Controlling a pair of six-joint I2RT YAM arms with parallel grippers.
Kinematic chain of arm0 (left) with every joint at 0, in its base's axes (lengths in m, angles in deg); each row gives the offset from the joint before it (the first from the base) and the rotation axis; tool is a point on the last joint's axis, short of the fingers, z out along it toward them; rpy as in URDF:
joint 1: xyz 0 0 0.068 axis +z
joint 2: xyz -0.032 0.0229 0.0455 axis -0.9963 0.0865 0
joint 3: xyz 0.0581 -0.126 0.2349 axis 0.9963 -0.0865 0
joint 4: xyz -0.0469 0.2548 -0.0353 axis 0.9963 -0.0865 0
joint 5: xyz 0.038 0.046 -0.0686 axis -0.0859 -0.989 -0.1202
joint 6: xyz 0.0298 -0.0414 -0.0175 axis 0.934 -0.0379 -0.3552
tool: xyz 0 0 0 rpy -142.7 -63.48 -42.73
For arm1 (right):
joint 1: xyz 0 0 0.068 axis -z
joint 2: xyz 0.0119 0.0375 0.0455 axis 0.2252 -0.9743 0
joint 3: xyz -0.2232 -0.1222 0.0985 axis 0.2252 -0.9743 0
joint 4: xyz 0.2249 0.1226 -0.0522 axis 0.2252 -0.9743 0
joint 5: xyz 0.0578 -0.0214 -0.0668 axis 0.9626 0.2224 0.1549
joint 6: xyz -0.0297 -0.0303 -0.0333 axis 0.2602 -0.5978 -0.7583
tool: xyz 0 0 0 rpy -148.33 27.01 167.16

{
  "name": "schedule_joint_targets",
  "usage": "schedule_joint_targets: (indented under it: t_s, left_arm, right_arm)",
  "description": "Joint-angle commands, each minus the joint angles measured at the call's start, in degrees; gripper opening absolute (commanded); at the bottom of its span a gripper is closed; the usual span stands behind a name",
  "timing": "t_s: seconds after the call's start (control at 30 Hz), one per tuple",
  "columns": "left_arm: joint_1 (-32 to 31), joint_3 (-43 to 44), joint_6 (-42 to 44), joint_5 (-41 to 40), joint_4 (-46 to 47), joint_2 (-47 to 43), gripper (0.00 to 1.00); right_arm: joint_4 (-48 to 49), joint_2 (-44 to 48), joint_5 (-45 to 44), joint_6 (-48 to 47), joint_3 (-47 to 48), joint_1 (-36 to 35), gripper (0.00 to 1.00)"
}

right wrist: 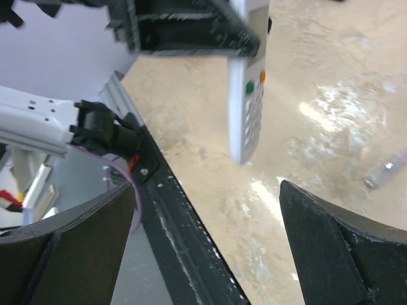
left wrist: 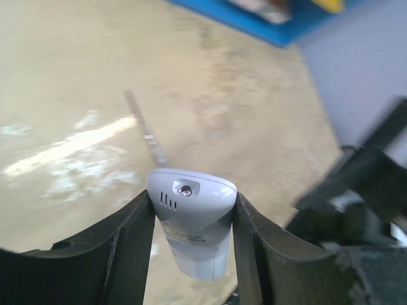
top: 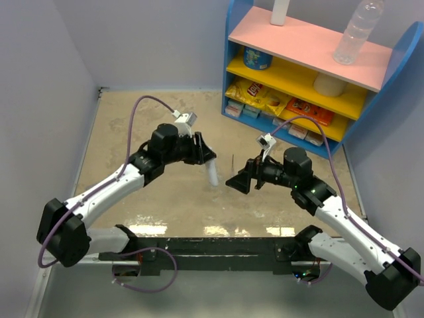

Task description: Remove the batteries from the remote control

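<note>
My left gripper (top: pixel 207 161) is shut on a white remote control (top: pixel 212 173), holding it by its upper end above the table so that it hangs down. In the left wrist view the remote control (left wrist: pixel 191 206) sits squeezed between both fingers (left wrist: pixel 130 254), its top end with the small lens facing the camera. From the right wrist the button face of the remote control (right wrist: pixel 248 101) shows, with a green and an orange button. My right gripper (top: pixel 238 181) stands wide open just right of the remote, apart from it, with nothing between its fingers (right wrist: pixel 337 248). The batteries are out of view.
A blue shelf unit (top: pixel 397 73) with pink and yellow boards stands at the back right, carrying snack packs (top: pixel 262 98), a tin and a clear bottle (top: pixel 356 30). A thin grey strip (top: pixel 232 162) lies on the table. The black base rail (top: pixel 218 246) runs along the near edge.
</note>
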Motion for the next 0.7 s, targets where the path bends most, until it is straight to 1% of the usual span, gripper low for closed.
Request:
schedule_joint_targets:
  t_s: [0.0, 0.1, 0.13, 0.17, 0.27, 0.4, 0.53, 0.57, 0.63, 0.67]
  left_arm:
    - [-0.4, 8.3, 5.7, -18.6, -23.5, 6.5, 0.0]
    - [-1.4, 10.9, 5.5, -22.8, -26.9, 10.9, 0.0]
    - [-2.6, 11.8, 5.5, -24.0, -27.8, 13.4, 0.0]
    - [-3.2, 12.9, 5.2, -26.8, -29.0, 14.9, 0.0]
    - [-5.3, 17.1, 4.8, -29.5, -33.0, 20.7, 0.0]
    - [-8.0, 21.5, 4.4, -31.5, -35.3, 26.8, 0.0]
    - [-9.2, 24.0, 4.3, -31.6, -36.1, 30.5, 0.0]
    - [-9.4, 24.3, 4.4, -31.8, -36.3, 31.3, 0.04]
    - [-10.0, 25.2, 4.5, -31.7, -36.6, 32.7, 0.08]
    - [-10.1, 25.3, 4.6, -31.6, -36.6, 33.0, 0.14]
  right_arm:
    - [-8.3, 1.9, -7.5, -5.9, 2.8, -0.1, 0.98]
    - [-10.3, 2.1, -8.6, -7.2, 3.0, -0.1, 0.98]
    - [-10.5, 2.1, -9.3, -7.4, 3.0, -0.2, 0.98]
    - [-10.7, 2.2, -9.4, -7.5, 2.9, -0.1, 0.98]
    - [-11.3, 2.5, -9.8, -7.8, 2.8, -0.1, 0.98]
    - [-12.5, 2.8, -10.6, -8.7, 2.8, -0.1, 0.98]
    - [-13.9, 3.2, -12.1, -9.6, 2.9, -0.1, 0.98]
    - [-14.0, 3.2, -12.3, -9.7, 2.8, -0.1, 0.98]
    - [-13.9, 3.0, -12.3, -9.7, 2.7, -0.1, 0.98]
    - [-13.7, 3.0, -12.5, -9.3, 2.7, 0.0, 0.98]
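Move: The remote control, gripped at its upper end in the left fingers, is bound for bare table top: the spot for its lower end lies about 21 cm below the left hand, some 5 cm back and 4 cm to its left. On the table the screwdriver lies roughly 6 cm ahead of that hand and 8 cm right, while the right gripper hovers about 9 cm back and 9 cm right at similar height. From the right hand the spot is some 5 cm ahead, 14 cm left and 23 cm down. The remote control goes down towards the bare table in the left hand's unchanged grip, about 15 cm, with a small forward swing at first and a drift left that partly comes back. Meanwhile the left wrist rolls some 50 degrees so that its fingers, aimed rightward and ahead, end pointing steeply down. The right hand, already empty and wide open, sinks about 4 cm and backs off 3 cm to its right. ##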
